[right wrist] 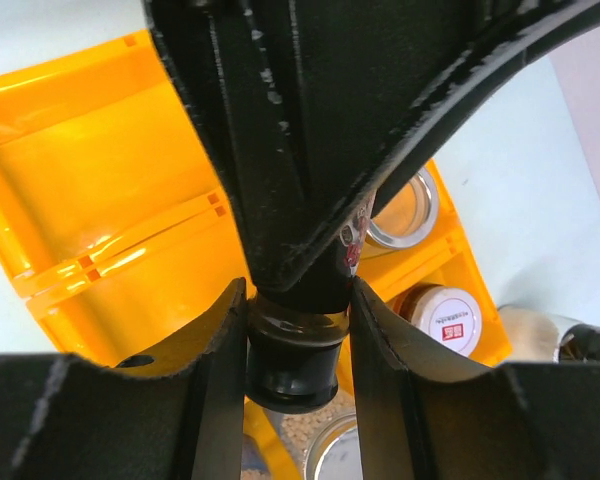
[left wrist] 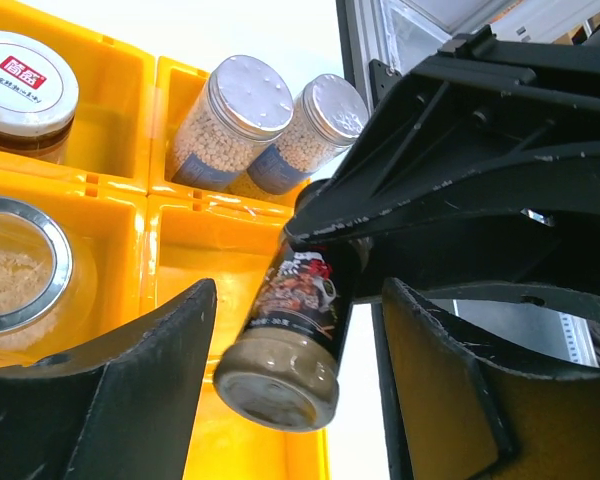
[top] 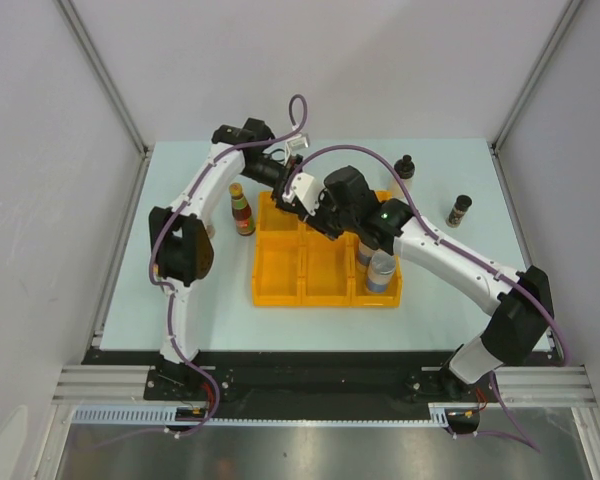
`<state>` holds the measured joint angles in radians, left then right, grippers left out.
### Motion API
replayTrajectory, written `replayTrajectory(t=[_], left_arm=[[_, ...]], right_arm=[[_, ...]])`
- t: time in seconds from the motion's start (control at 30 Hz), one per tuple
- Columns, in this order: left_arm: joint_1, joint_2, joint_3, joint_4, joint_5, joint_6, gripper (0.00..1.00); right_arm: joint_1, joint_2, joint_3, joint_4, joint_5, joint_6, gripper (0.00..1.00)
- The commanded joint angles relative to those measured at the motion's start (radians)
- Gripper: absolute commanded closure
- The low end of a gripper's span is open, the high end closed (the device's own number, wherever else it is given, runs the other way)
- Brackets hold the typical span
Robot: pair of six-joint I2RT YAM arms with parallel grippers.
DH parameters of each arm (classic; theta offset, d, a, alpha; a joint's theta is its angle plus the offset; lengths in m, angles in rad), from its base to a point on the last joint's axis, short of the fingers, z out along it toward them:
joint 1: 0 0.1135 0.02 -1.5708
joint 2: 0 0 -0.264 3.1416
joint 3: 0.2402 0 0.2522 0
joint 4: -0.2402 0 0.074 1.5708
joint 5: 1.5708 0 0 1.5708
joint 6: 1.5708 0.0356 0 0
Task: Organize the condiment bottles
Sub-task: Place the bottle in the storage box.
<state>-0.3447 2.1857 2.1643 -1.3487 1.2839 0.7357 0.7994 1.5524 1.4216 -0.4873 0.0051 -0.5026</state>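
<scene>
A black-labelled spice jar point(left wrist: 290, 335) hangs tilted over the yellow tray point(top: 278, 272), its base toward the left wrist camera. My right gripper point(right wrist: 298, 300) is shut on its black cap point(right wrist: 294, 360). My left gripper point(left wrist: 300, 295) straddles the jar's body, fingers point(left wrist: 130, 400) apart from it with a gap on each side. In the top view both grippers meet over the tray's back row, left point(top: 298, 190) and right point(top: 326, 216), hiding the jar. Two blue-labelled shakers point(left wrist: 242, 105) stand in a tray compartment. A red sauce bottle point(top: 242, 210) stands left of the tray.
Two black-capped jars point(top: 405, 166) point(top: 459, 210) stand on the table to the right of the tray. A white-lidded jar point(left wrist: 25, 70) and a clear silver-rimmed jar point(left wrist: 20, 265) sit in tray compartments. Grey walls enclose the table on three sides.
</scene>
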Motion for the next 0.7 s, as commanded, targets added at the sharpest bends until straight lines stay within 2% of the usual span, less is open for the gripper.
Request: replayTrajectory(t=[0.0,0.13,0.23,0.33,0.43,0.47,0.53,0.67], left_arm=[[-0.007,-0.020,0.032,-0.116,0.012,0.054,0.28],[-0.008,-0.037,0.016,-0.116,0.012,0.067,0.28],[-0.010,-0.040,0.009,-0.116,0.006,0.068,0.33],[-0.013,-0.041,0.008,-0.115,0.002,0.067,0.44],[-0.016,-0.046,0.005,-0.116,0.000,0.070,0.58],[-0.017,-0.046,0.005,-0.116,-0.003,0.070,0.66],[-0.017,-0.050,0.003,-0.115,0.000,0.073,0.74],[-0.020,-0.056,-0.006,-0.115,0.003,0.073,0.95]], right_arm=[[0.003,-0.008,0.013,0.062,0.045,-0.016,1.00],[0.001,-0.003,0.014,0.069,0.059,-0.024,1.00],[-0.002,-0.006,0.013,0.073,0.064,-0.025,1.00],[-0.003,-0.008,0.013,0.078,0.078,-0.030,1.00],[-0.005,-0.002,0.013,0.079,0.082,-0.031,1.00],[-0.005,0.003,0.013,0.084,0.087,-0.033,1.00],[-0.009,0.006,0.013,0.090,0.090,-0.033,1.00],[-0.016,0.015,0.014,0.108,0.102,-0.031,1.00]])
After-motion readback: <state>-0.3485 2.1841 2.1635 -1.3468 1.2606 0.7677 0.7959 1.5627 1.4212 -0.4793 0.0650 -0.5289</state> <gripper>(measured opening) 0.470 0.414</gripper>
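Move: The small black-capped bottle hangs over the storage box in my right hand's grip, its middle about 3 cm left and 1 cm ahead of that hand. From my left hand its middle is some 4 cm right and 1 cm back, level, with its base already between my open fingers. From my left hand, the glass jar in the box is about 5 cm ahead, 7 cm right and 12 cm below; the red sauce bottle stands 13 cm left, 2 cm ahead, 8 cm below. I keep my left hand in place, fingers pointing right across the box, and close them from about three-quarters open to just under half, until they pinch the bottle's base end. My right hand keeps its grip at the cap end and eases roughly 1 cm forward and 1 cm to the right, barely turning. ##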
